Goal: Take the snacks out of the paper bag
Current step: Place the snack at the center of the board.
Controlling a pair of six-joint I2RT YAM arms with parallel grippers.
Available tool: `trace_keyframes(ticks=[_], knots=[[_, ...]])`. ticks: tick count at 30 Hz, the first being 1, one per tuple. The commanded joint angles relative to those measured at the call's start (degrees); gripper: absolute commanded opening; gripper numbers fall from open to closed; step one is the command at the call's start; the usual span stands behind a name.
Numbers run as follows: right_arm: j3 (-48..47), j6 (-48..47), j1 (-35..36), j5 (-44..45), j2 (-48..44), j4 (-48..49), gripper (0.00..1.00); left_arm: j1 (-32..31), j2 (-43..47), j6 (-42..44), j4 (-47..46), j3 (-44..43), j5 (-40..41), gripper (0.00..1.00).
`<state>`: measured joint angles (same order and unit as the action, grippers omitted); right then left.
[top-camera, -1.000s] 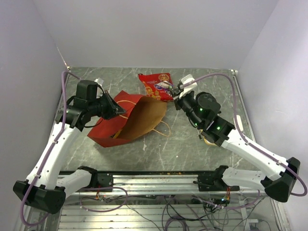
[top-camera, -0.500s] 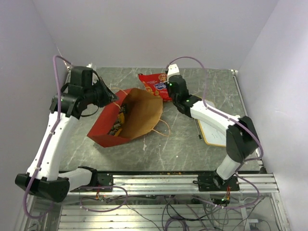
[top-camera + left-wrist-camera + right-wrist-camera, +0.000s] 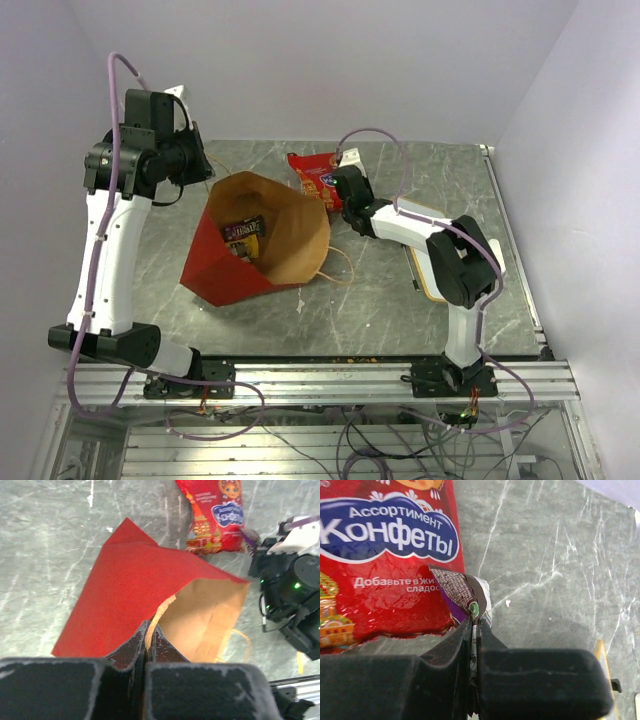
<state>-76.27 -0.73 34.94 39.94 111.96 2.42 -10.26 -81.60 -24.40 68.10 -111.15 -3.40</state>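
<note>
The paper bag point(image 3: 212, 268), red outside and brown inside, stands tilted with its mouth gaping upward. My left gripper point(image 3: 204, 179) is raised at the back left, shut on the bag's rim point(image 3: 150, 622). Inside the bag lie a small dark wrapper point(image 3: 243, 229) and a yellow packet point(image 3: 251, 246). The large red packet point(image 3: 316, 174) lies on the table behind the bag; it also fills the upper left of the right wrist view point(image 3: 385, 555). My right gripper point(image 3: 334, 196) is low beside that packet, shut on a small purple-brown wrapper point(image 3: 465, 595) that overlaps the packet's corner.
A white wood-framed board point(image 3: 432, 278) lies at the right, partly under my right arm. The bag's string handle point(image 3: 338, 268) trails on the table by the bag. White walls close in at back and sides; a metal rail point(image 3: 320, 375) runs along the front.
My left arm rose and drew back, lifting the bag's rim so the mouth gapes wide. My right arm stretched left and down to the red packet, wrapper in its jaws.
</note>
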Motion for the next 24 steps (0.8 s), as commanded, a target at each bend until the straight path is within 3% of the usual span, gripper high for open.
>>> trace_keyframes(ticks=[1, 4, 6, 8, 11, 14, 18, 24], knots=[[-2.5, 2.0, -1.5, 2.4, 3.3, 2.8, 0.00, 0.3, -1.3, 8.9, 4.7, -3.5, 2.0, 0.07], [-2.9, 2.1, -1.8, 1.5, 5.6, 3.6, 0.00, 0.3, -1.4, 9.2, 2.9, -2.2, -3.0, 0.07], [-3.2, 3.2, -1.8, -1.3, 6.2, 2.8, 0.07, 0.3, -1.9, 10.2, 2.4, -3.7, -4.9, 0.07], [-3.5, 4.7, -1.8, -3.5, 6.4, 1.4, 0.10, -0.2, -2.2, 11.0, 3.7, -7.3, 0.0, 0.07], [-3.1, 5.4, -1.8, -6.0, 6.0, 0.5, 0.18, -0.2, -2.6, 10.5, 4.8, -11.4, 3.8, 0.07], [-2.4, 5.2, -1.8, -7.6, 4.8, -0.4, 0.34, -0.2, -2.0, 9.4, 4.2, -11.2, 2.2, 0.07], [-1.8, 5.0, -1.8, -10.9, 1.4, -2.6, 0.50, -0.2, 0.7, 7.1, 0.0, -7.0, -2.9, 0.07], [0.3, 5.8, -1.1, -20.2, -7.2, -6.2, 0.59, -0.2, 6.5, 1.8, -12.3, 8.5, -19.2, 0.07]])
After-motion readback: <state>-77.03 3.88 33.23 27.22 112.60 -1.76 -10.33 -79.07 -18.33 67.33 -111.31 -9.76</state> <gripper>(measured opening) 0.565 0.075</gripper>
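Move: The snack already pinched in the right hand is bound for the bare table about 5 cm below and 1 cm ahead of that hand, at the near right corner of the red candy bag, whose middle is some 6 cm ahead and 7 cm left. The paper bag's middle is about 19 cm left and 7 cm back, roughly level in height; the whiteboard is 18 cm right, 11 cm back. From the left hand the spot lies roughly 15 cm ahead, 24 cm right and 30 cm below. The snack is lowered about 4.5 cm, slightly forward, to the table beside the red candy bag and let go as the right fingers open to just over half; that hand then backs off up and to the left, with a little drawback. The left hand keeps its pinch on the paper bag's handle, rising about 2.5 cm before easing back and right. ##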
